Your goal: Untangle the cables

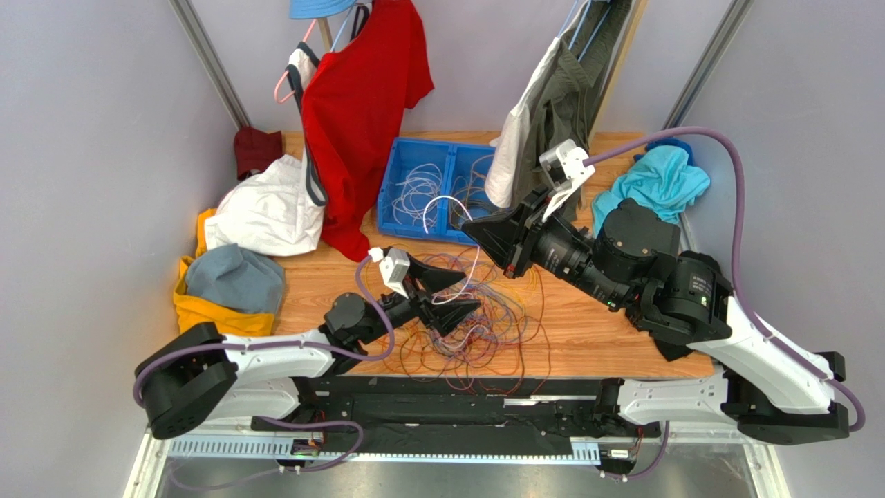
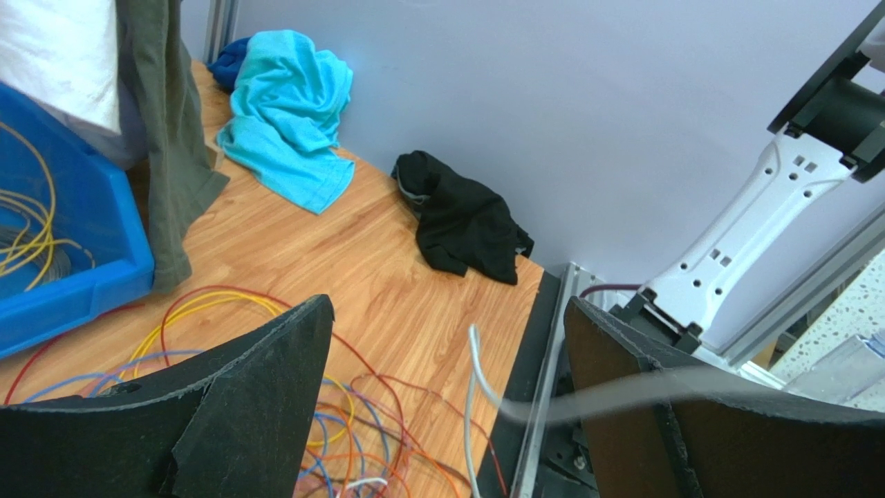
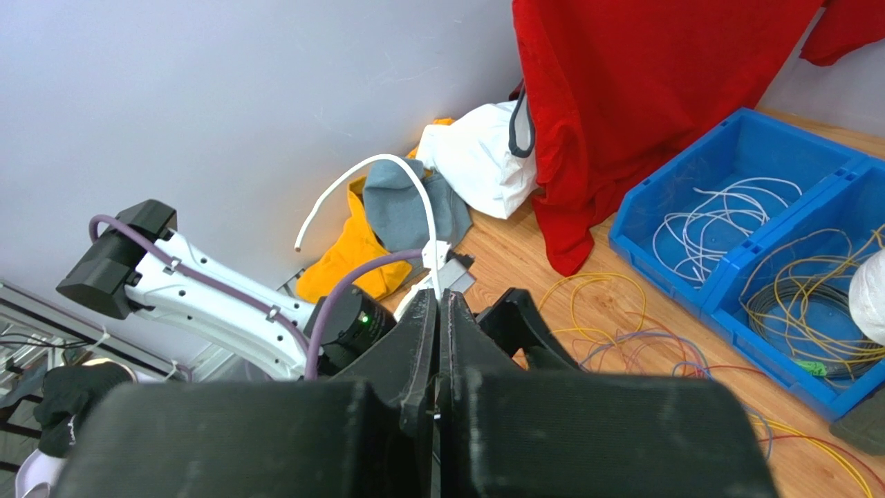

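A tangle of thin cables (image 1: 488, 327), orange, yellow, purple and red, lies on the wooden table in front of the arms. It also shows in the left wrist view (image 2: 312, 436) and the right wrist view (image 3: 623, 337). My right gripper (image 1: 470, 224) (image 3: 438, 303) is shut on a white cable (image 1: 445, 198) and holds it above the pile. The cable arcs up from the jaws (image 3: 400, 171) and hangs down towards the tangle. My left gripper (image 1: 462, 296) (image 2: 447, 311) is open well above the tangle, with the white cable (image 2: 473, 384) hanging between its fingers.
A blue two-compartment bin (image 1: 400, 176) (image 3: 727, 140) at the back holds sorted white and yellow cables. A red shirt (image 1: 358, 93) and an olive garment (image 1: 561, 93) hang above it. White (image 1: 265, 213), grey-yellow (image 1: 234, 280), teal (image 1: 660, 182) and black (image 2: 467, 223) cloths lie around.
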Controlling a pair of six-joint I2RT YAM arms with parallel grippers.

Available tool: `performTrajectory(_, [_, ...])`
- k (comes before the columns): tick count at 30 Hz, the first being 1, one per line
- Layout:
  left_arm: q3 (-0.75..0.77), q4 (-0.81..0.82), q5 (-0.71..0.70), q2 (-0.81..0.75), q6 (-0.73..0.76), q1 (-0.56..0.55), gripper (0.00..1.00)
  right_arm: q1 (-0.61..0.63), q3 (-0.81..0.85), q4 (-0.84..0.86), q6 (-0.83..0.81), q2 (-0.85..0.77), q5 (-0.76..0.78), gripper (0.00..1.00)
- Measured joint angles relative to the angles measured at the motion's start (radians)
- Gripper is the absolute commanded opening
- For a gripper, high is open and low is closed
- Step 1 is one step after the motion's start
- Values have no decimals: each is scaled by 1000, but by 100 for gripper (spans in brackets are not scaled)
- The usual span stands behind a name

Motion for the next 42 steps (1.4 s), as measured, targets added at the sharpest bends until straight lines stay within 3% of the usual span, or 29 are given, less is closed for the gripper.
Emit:
performTrajectory(4, [76,8,9,76,0,0,86,0,-14,0,11,-19,-9,0])
performTrajectory(7, [112,16,21,133,-5,0,72,0,-18,-1,15,-36,-14,0])
performTrajectory(10, [113,32,25,185,-21,0,45,0,-19,-1,16,-56,-14,0])
performTrajectory(11, [113,37,26,196,-24,0,29,0,-20,-1,16,-62,-13,0])
performTrajectory(14, [113,51,21,214,-36,0,0,0,-52,2,18,-97,-12,3])
performTrajectory(16, [113,42,14,201,-45,-2,0,0,-85,8,19,-121,-8,14])
performTrajectory(17, [113,14,8,181,-45,-3,0,0,-112,8,21,-140,-4,32])
performTrajectory(18, [113,-19,1,156,-45,-3,0,0,-130,6,26,-152,0,40])
performTrajectory(20, [128,-150,-17,66,-44,-4,0,0,-186,16,36,-189,15,51])
performTrajectory(24, [351,-621,-84,-98,-24,-5,0,0,-307,14,47,-269,66,52])
performTrajectory(28, [686,-1064,-159,-94,28,-5,0,0,-447,20,66,-361,139,52])
performTrajectory(31, [856,-1360,-222,-34,58,-4,0,0,-540,10,84,-426,189,51])
performTrajectory(36, [1000,-1774,-246,163,108,20,0,0,-644,12,117,-467,220,51])
performTrajectory(42, [1177,-2064,-221,376,161,30,0,0,-745,50,134,-471,195,54])
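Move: The white cable hangs from the closed right gripper. Its strand crosses just beyond the open left fingertips, about 3 cm to the left hand's right, 1 cm forward and 1 cm lower. The cable pile's middle is roughly 9 cm ahead of and 22 cm below the left hand, the blue box some 38 cm ahead, 5 cm left, 20 cm lower. From the right hand the strand lies about 23 cm below, 3 cm forward and 2 cm right. Reach the left gripper some 3 cm right and slightly forward, and pinch the hanging white cable. Then open the right gripper about halfway, let go, and draw it right and down towards the pile. Keep the left shut: lift it about 12 cm, then bring it forward, left and down past its starting height, rolling the wrist so the fingers point down at the pile. ##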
